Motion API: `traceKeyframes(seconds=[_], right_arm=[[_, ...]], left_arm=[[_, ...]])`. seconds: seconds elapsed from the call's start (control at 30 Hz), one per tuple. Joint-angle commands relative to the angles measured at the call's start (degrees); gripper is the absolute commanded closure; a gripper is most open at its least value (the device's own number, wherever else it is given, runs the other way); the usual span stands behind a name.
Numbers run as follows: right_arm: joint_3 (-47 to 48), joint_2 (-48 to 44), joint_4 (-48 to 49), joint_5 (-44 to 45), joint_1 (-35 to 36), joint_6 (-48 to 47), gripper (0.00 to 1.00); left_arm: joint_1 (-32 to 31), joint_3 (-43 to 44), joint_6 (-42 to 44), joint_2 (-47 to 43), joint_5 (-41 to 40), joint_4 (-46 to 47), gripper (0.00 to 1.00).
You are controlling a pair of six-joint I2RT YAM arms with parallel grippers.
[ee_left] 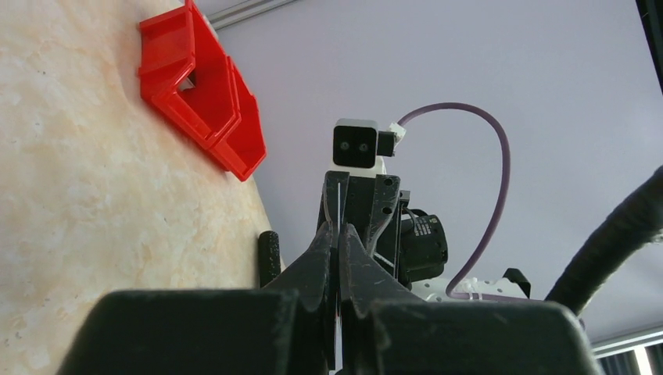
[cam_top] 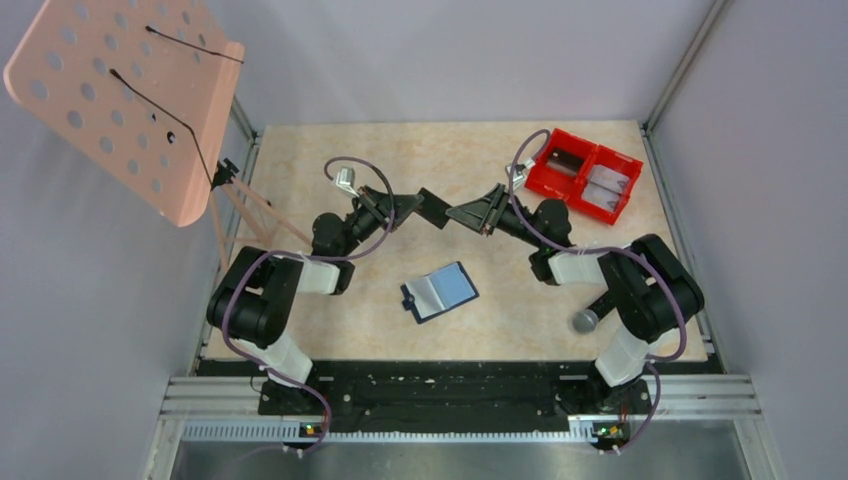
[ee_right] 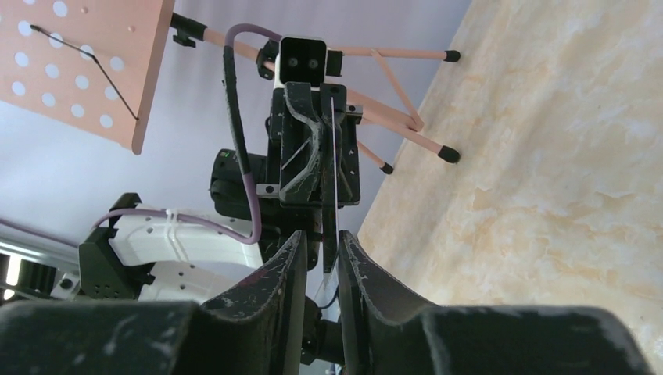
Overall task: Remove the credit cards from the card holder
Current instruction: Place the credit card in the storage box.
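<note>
The card holder lies open on the table, light blue inner faces up, in front of both arms. Above the middle of the table my left gripper is shut on a dark credit card, which shows edge-on as a thin pale line in the left wrist view. My right gripper faces it, tip to tip. Its jaws stand open, with a gap between them. The card's far edge reaches into that gap, close to the right-hand finger.
A red two-compartment bin sits at the back right with pale flat pieces in both compartments. A microphone with a grey head rests by the right arm's base. A pink perforated stand leans over the left side on thin legs.
</note>
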Motion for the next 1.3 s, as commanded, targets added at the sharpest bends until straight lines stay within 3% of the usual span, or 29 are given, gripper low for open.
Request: traceKeyframes(seconds=[0.0, 0.1, 0.23, 0.3, 0.43, 0.57, 0.63, 0.67, 0.73, 0.9, 1.07, 1.17, 1.27], right_arm=[[2.0, 0.8, 1.4, 2.4, 1.5, 0.2, 0.81], [2.1, 1.1, 1.5, 3.6, 1.9, 0.5, 0.88], [2.7, 1.2, 1.3, 4.2, 2.0, 0.8, 0.91], [3.0, 1.1, 0.7, 4.6, 2.1, 0.3, 0.99], [3.4, 1.1, 0.3, 5.2, 2.1, -0.4, 1.00], [5.4, 0.3, -4.8, 2.9, -0.4, -3.3, 1.00], [6.6, -1.4, -11.3, 1.3, -3.7, -6.9, 1.00], [7.8, -2.3, -16.4, 0.2, -6.2, -9.8, 1.00], [11.1, -4.1, -28.7, -0.8, -9.7, -16.0, 1.00], [21.9, -4.9, -56.5, 0.0, -18.6, -27.5, 1.00], [38.5, 1.6, -79.6, -1.0, -29.6, -39.3, 1.00], [46.0, 6.3, -85.8, -3.8, -34.2, -40.5, 1.00], [52.3, 10.5, -90.4, -3.5, -37.0, -41.8, 1.00]], left_arm=[[-0.5, -0.6, -0.5, 0.4, -2.8, 7.7, 1.00], [-0.6, -1.2, 0.9, -0.4, -4.4, 6.3, 1.00], [-0.7, -2.5, 3.2, -1.7, -7.0, 5.0, 1.00], [-0.8, -2.5, 3.7, -1.9, -6.9, 4.9, 1.00], [-0.8, -2.7, 3.9, -1.8, -6.8, 4.8, 0.97], [-0.6, -2.6, 4.5, -2.8, -6.0, 1.9, 0.59], [-0.6, -2.2, 5.8, -4.2, -5.1, -2.1, 0.23], [-0.6, -2.0, 6.9, -5.3, -4.6, -5.9, 0.11], [-0.6, -0.8, 9.6, -7.9, -3.4, -14.9, 0.02], [-0.9, 7.6, 24.4, -15.9, -3.7, -48.0, 0.01], [-0.9, 22.0, 44.8, -20.6, -13.2, -84.4, 0.01], [-0.9, 26.1, 50.2, -22.8, -17.0, -94.4, 0.01], [-0.5, 26.6, 52.4, -25.0, -19.9, -98.2, 0.01]])
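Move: The credit card is held upright in the left fingers, its middle about 3 cm to the right of the left hand. That is some 3 cm left of the right hand, whose still slightly open fingers straddle its near end. From the right hand the storage box's left compartment lies about 25 cm ahead, 29 cm right and 20 cm down, or 23 cm ahead and 35 cm right of the left hand. The box's right compartment is 18 cm ahead and 38 cm right of the right hand, the card holder 9 cm back and 4 cm left. The credit card changes hands: the right fingers, easing barely 1 cm left, shut and pinch it, and only then do the left fingers open wide and let go. The right hand carries it off fast, some 25 cm right and 18 cm forward at nearly the same height, fingers tipping down and swinging clockwise about 30 degrees, towards the left compartment. The left hand dips, then rises again and withdraws about 4 cm left, rolling. ##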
